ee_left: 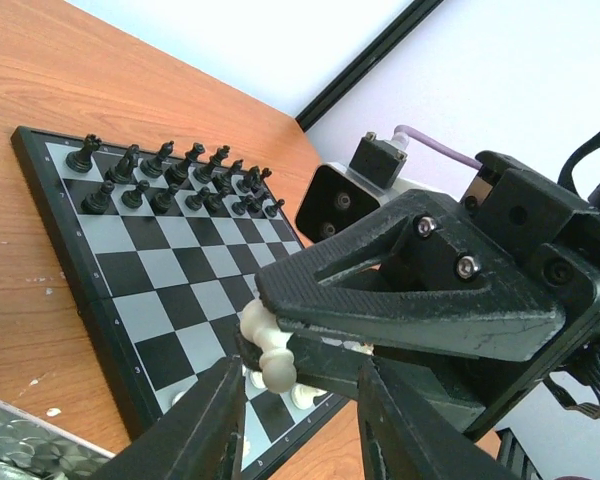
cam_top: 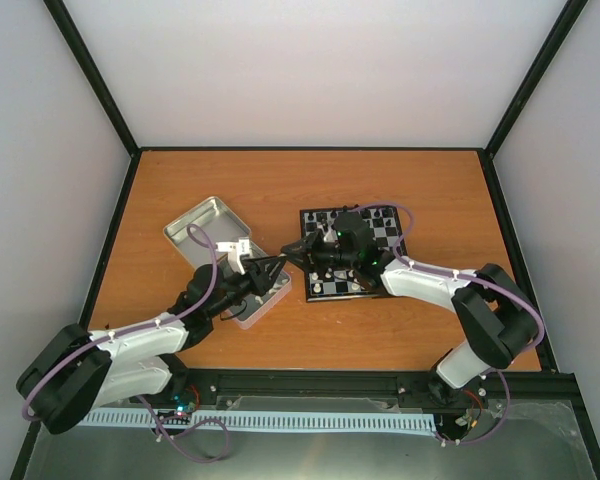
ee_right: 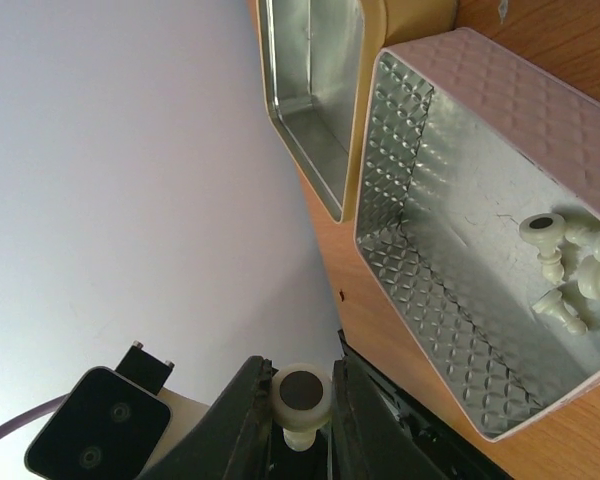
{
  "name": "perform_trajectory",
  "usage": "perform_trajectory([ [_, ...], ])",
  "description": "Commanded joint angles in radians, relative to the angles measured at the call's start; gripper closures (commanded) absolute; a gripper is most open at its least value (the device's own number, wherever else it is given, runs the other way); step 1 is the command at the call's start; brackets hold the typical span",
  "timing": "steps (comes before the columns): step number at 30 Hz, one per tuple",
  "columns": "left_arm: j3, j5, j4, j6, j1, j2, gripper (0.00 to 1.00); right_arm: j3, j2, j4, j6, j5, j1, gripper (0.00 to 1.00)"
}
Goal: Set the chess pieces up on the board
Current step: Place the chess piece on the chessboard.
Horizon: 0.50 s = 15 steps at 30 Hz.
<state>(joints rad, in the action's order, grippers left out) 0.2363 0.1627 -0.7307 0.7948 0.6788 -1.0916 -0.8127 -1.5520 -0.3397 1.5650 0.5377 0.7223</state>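
My right gripper (cam_top: 298,248) is shut on a cream pawn (ee_left: 265,350), held sideways above the gap between the metal tin and the left edge of the chessboard (cam_top: 388,236). In the right wrist view the pawn's round base (ee_right: 302,392) sits between the fingers of the right gripper (ee_right: 301,375). My left gripper (cam_top: 277,266) is open, and in its own wrist view the left gripper (ee_left: 298,375) has its fingers on either side of the pawn without touching it. Black pieces (ee_left: 170,180) fill the board's far rows. A few cream pieces (ee_left: 310,395) stand on the board (ee_left: 130,260). More cream pieces (ee_right: 570,270) lie in the metal tin.
The open silver tin (cam_top: 258,302) lies left of the board, and its lid (cam_top: 208,228) lies behind it. In the right wrist view the tin (ee_right: 450,250) and lid (ee_right: 315,100) are close to my right gripper. Black frame rails edge the table.
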Motion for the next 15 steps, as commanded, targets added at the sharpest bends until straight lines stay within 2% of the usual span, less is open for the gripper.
perform_trajectory([
  [1,0.023,-0.002,-0.071,-0.015,-0.001,-0.012,0.69,-0.011,-0.012,-0.024,0.02,0.023,0.014,0.87],
  [3,0.026,-0.004,-0.072,-0.018,-0.001,-0.018,0.74,-0.011,-0.019,-0.027,0.022,0.035,0.014,0.87],
  [10,0.029,-0.038,-0.056,-0.02,-0.001,-0.029,0.8,-0.011,-0.022,-0.033,0.027,0.046,0.017,0.87],
  [15,0.031,-0.063,-0.05,-0.04,-0.001,-0.01,0.94,-0.014,-0.023,-0.022,0.02,0.049,0.018,0.87],
])
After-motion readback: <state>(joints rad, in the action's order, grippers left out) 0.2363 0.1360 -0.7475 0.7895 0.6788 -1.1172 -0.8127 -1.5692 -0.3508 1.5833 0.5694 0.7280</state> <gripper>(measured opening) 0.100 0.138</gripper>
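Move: The white chess piece is already in the right hand's fingertips, its middle about 1 cm left of that hand point. Its free end points at the left hand's part-open fingers, the piece's middle being roughly 1 cm ahead and 1 cm right of the left hand point, at its height. From the left hand, the pink box of white pieces lies some 10 cm left, 5 cm back and 15 cm below; the chessboard's middle about 17 cm right, 5 cm ahead and 16 cm below. The white piece, still pinched by its base end in the right fingers, has its free end enclosed by the left fingers, which close from about a third open to nearly shut around it. Both hands hover high and nearly still: the right eases back and slightly left and down, under 1 cm, while the left creeps about 0.5 cm forward and down. ##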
